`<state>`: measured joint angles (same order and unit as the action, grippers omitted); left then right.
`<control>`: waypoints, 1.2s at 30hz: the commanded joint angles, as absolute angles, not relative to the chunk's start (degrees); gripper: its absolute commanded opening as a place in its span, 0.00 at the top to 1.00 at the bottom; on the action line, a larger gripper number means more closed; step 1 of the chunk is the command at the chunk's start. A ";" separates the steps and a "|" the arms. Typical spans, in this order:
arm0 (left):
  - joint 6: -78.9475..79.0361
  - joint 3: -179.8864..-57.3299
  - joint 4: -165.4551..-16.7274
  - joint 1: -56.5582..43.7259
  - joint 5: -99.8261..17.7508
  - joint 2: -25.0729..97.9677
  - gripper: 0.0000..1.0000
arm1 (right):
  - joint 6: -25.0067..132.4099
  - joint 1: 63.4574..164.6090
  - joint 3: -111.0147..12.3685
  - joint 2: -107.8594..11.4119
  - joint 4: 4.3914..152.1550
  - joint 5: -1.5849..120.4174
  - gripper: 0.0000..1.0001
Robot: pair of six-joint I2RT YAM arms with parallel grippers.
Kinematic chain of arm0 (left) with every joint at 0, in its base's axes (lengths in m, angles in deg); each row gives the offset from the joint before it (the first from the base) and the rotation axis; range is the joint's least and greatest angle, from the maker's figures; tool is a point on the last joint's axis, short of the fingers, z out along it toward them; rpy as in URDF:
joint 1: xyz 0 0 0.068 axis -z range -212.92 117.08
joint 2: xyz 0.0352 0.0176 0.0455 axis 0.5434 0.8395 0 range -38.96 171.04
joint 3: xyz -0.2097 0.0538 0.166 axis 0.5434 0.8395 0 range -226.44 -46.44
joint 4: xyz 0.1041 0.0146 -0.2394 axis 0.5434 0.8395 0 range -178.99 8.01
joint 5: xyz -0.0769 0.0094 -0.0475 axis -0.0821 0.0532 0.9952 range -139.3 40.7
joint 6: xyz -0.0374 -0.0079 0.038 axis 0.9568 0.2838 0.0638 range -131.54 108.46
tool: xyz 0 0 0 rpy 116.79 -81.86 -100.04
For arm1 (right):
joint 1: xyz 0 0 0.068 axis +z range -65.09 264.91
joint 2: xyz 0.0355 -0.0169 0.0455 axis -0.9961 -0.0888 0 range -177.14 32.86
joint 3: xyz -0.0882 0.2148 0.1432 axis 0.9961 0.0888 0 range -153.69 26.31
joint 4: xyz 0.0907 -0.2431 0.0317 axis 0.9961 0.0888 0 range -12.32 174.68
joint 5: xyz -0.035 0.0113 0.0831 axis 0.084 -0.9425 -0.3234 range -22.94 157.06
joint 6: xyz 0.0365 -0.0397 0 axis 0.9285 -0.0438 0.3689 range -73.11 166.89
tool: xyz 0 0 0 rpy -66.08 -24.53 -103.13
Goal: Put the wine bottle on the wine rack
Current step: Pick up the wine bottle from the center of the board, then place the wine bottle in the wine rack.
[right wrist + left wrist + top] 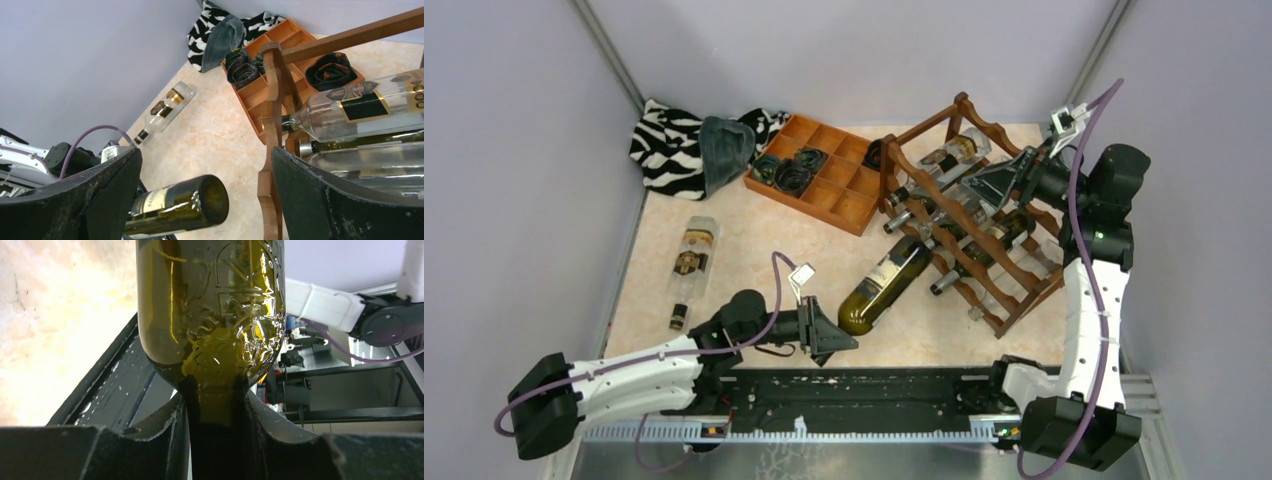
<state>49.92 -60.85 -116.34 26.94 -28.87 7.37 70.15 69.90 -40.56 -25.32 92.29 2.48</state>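
Observation:
The wine bottle (886, 284) is olive green with a pale label. It is tilted, its base pointing at the wine rack (1014, 292) and its neck toward the table's near edge. My left gripper (829, 336) is shut on the neck. In the left wrist view the bottle's shoulder (210, 315) fills the frame above the left gripper (217, 407), its jaws clamped on the neck. My right gripper (996, 180) hovers open over the rack's upper tier. In the right wrist view the bottle's base (192, 204) shows between the wide right gripper (205, 155) fingers, beside the rack's post (272, 150).
Several bottles lie in the rack, among them a clear one (360, 107). Another clear bottle (692, 260) lies on the table at the left. An orange compartment tray (849, 205) holding dark rolled items and a zebra-striped cloth (669, 150) sit at the back.

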 commanded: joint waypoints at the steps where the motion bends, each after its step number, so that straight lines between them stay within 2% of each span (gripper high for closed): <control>1: 48.55 -65.30 -126.61 24.95 -21.04 8.87 1.00 | 68.99 68.08 -43.55 -25.65 91.13 1.76 0.02; 13: 48.13 -67.89 -135.47 22.28 -13.92 19.52 1.00 | 70.63 66.56 -42.28 -25.17 89.43 0.79 0.02; 36: 40.88 -79.12 -132.70 22.28 -9.49 34.17 1.00 | 73.61 64.88 -40.11 -24.41 85.79 -0.47 0.02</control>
<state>44.98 -74.69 -124.82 22.52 -11.17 34.58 73.19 65.57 -40.43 -25.60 89.21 0.71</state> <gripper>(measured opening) 0.410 0.983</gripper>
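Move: The left hand already holds the wine bottle by its neck. The wine rack's middle lies about 31 cm to this hand's right and 22 cm ahead, a little lower; a dark racked bottle is 31 cm right and 17 cm ahead, and the wooden tray some 37 cm ahead and 7 cm left, 17 cm lower. From the empty right hand, the rack's middle is roughly 10 cm right, 3 cm back and 25 cm below. The left hand carries the neck-held wine bottle about 5 cm right towards the rack, swinging some 15 degrees clockwise. ##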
